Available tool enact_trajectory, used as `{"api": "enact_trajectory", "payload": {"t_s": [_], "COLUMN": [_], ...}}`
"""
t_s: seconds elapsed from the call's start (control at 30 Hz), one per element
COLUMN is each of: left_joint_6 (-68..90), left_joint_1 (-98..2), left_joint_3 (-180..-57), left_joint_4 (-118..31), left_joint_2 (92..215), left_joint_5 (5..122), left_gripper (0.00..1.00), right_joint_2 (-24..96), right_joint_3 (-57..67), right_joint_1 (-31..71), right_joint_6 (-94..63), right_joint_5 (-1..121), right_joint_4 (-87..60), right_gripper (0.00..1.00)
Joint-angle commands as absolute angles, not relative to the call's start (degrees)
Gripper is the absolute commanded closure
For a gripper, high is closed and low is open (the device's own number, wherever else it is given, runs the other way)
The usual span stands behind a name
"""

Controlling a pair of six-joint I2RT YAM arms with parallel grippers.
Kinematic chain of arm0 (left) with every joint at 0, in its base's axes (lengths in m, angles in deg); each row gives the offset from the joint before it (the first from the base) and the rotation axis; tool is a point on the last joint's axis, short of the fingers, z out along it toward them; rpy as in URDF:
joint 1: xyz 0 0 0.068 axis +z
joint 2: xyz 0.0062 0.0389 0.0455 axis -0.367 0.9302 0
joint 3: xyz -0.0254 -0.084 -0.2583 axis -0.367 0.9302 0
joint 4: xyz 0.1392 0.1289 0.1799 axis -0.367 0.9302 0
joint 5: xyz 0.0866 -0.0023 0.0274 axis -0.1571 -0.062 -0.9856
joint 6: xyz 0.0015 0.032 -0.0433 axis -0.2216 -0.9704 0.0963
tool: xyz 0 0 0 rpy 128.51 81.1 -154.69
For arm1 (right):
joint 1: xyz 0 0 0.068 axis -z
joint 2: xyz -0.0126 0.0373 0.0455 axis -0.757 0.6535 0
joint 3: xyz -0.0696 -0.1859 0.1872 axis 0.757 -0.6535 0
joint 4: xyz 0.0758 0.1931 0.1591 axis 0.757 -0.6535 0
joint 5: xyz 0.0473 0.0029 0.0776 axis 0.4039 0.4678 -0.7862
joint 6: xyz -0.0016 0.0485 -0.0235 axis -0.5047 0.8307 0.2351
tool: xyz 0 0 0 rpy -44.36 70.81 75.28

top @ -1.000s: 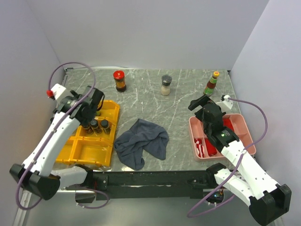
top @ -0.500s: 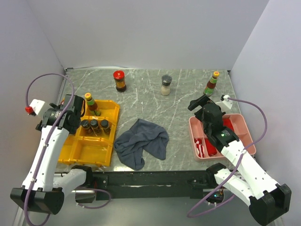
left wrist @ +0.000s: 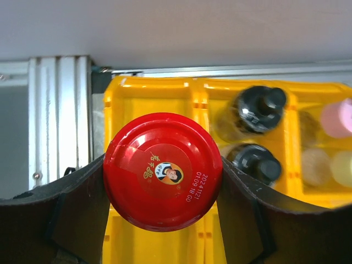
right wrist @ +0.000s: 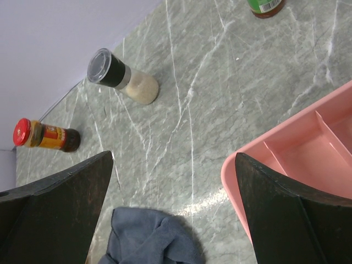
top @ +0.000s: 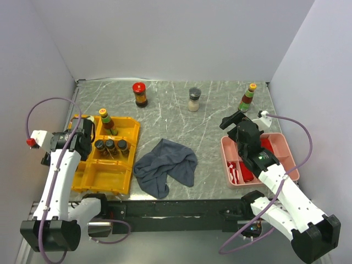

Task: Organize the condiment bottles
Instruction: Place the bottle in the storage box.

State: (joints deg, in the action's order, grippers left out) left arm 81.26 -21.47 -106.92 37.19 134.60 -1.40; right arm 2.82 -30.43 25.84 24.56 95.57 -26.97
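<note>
My left gripper (left wrist: 163,184) is shut on a red-capped jar (left wrist: 163,165), held over the left end of the yellow tray (left wrist: 165,245). From above, that gripper (top: 83,137) hides the jar. The tray (top: 107,177) holds three black-capped bottles (top: 110,146) and a yellow-capped sauce bottle (top: 106,121). At the table's far side stand another red-capped jar (top: 139,94), a grey-capped shaker (top: 194,99) and an orange-capped bottle (top: 248,97). My right gripper (top: 231,120) hangs open and empty by the pink tray (top: 286,144).
A dark grey cloth (top: 166,165) lies crumpled between the two trays. Red items lie in the pink tray's near compartments. Pink and pale-yellow caps (left wrist: 336,118) show in the yellow tray's right part. Walls close the table on three sides.
The left arm has swung left and nearer, from over the yellow tray's far part to its left edge, uncovering the yellow-capped bottle. The right arm has not moved.
</note>
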Motion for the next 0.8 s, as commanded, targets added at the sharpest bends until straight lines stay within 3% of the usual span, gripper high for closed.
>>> {"api": "enact_trajectory", "payload": {"t_s": [0.0,0.6,0.77], "left_joint_6": [84.94,86.68,88.71], "left_joint_1": [-18.72,-15.82,-15.82], "left_joint_3": [-105.59,-99.87,-97.86], "left_joint_4": [35.54,28.31,27.79], "left_joint_2": [133.99,136.71,138.82], "left_joint_5": [-2.62,3.8,3.71], "left_gripper": [0.99,0.99,0.89], "right_joint_2": [3.19,2.67,2.4], "right_joint_3": [-29.61,-29.25,-29.52], "right_joint_1": [26.08,26.08,25.99], "right_joint_6": [24.07,23.63,23.45], "right_joint_5": [95.86,96.03,95.68], "right_joint_4": [-25.23,-25.67,-25.23], "right_gripper": [0.0,0.0,0.0]}}
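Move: The left hand holds the red-capped bottle above the storage box's empty near-left compartment, whose middle lies about 2 cm back, 1 cm left and 17 cm below. The two tall black-capped bottles stand 8 cm ahead and 2 cm to the right; the empty near-right compartment is 3 cm back and 15 cm right. From the right hand the near-left compartment lies roughly 64 cm left and 17 cm back. The left hand lowers the held bottle about 6 cm towards the near-left compartment, tipping its fingers farther down. ##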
